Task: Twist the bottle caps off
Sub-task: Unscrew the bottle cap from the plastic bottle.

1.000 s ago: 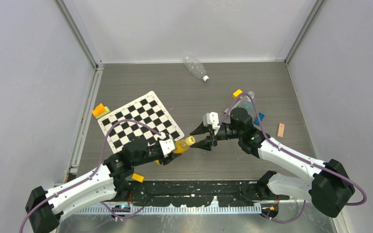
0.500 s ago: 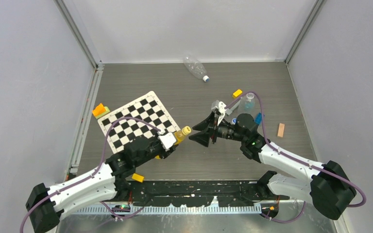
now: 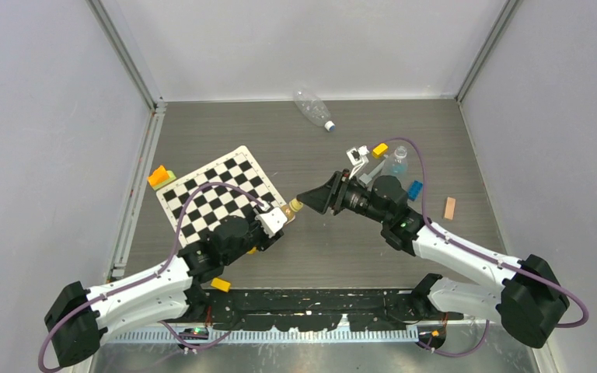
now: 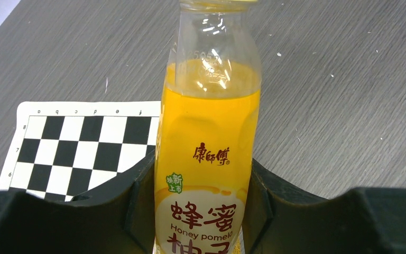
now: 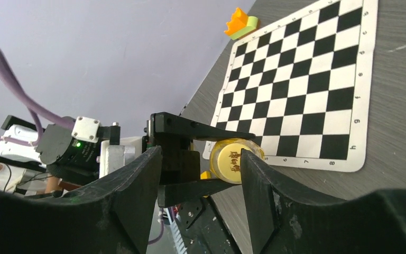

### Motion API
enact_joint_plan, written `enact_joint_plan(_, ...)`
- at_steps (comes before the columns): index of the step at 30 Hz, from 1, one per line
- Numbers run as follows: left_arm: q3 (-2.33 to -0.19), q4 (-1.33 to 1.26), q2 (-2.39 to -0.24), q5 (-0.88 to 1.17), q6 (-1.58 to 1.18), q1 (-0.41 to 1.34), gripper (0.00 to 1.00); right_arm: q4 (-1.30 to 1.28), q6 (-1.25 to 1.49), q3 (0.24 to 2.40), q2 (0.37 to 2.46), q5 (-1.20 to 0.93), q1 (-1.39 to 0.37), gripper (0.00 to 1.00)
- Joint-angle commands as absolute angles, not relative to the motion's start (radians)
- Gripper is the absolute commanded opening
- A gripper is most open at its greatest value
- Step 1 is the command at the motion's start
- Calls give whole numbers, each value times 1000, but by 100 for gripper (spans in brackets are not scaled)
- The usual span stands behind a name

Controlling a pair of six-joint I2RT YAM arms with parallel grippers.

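My left gripper is shut on the yellow-orange bottle and holds it above the table, neck pointing right. In the left wrist view the bottle stands between the two black fingers, and my left gripper clamps its label. The yellow cap faces my right gripper, which is open just in front of it. In the right wrist view the cap shows end-on next to the inner face of the right finger, and the right gripper is empty. A clear bottle with a pale cap lies at the back. Another clear bottle stands behind the right arm.
A checkerboard mat lies left of centre, under the left gripper's reach. An orange and green block sits at its left corner. A yellow block, a blue block, a tan block and a yellow block lie around.
My right gripper has moved left and back and turned, closing in on the yellow cap. My left gripper has carried the bottle a little back, toward the mat's corner.
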State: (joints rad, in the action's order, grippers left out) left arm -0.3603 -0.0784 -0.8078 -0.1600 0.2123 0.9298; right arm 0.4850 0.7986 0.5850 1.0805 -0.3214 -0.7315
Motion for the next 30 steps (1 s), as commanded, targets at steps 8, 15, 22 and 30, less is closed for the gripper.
enact_joint_plan(8,-417,-158,-796,-195,207,938,0,305,813,701,1151,-304,-738,61)
enact_joint_plan(15,-422,-159,-807,-193,213,939,0,350,830,713,1195,-345,-741,59)
enact_joint_plan(22,-431,-163,-838,-189,214,939,0,345,822,721,1213,-343,-743,56)
enact_joint_plan(30,-430,-160,-842,-184,207,942,0,304,778,734,1226,-312,-746,29)
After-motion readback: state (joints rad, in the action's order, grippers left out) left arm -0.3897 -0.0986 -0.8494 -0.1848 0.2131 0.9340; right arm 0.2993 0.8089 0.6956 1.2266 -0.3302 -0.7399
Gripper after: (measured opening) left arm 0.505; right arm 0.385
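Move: The yellow bottle cap lies about 2 cm to the left of the right hand and 5 cm below it, level with it in the forward direction. The tilted plastic bottle under the cap has its middle some 5 cm back, 7 cm left and 12 cm below the right hand; the chessboard is centred 21 cm left, 4 cm back and 24 cm down. From the left hand, which holds the bottle, the cap is about 5 cm ahead, 5 cm right and 7 cm up. The right hand, fingers open and pointing left across the table, sinks about 4 cm to the cap, easing a little left and forward while the wrist tips some 10 degrees, until the cap stands between its fingertips. With the hand almost still, the fingers then close on the cap's two sides, while the left hand keeps its grip on the plastic bottle and holds it tilted up in nearly the same place. ##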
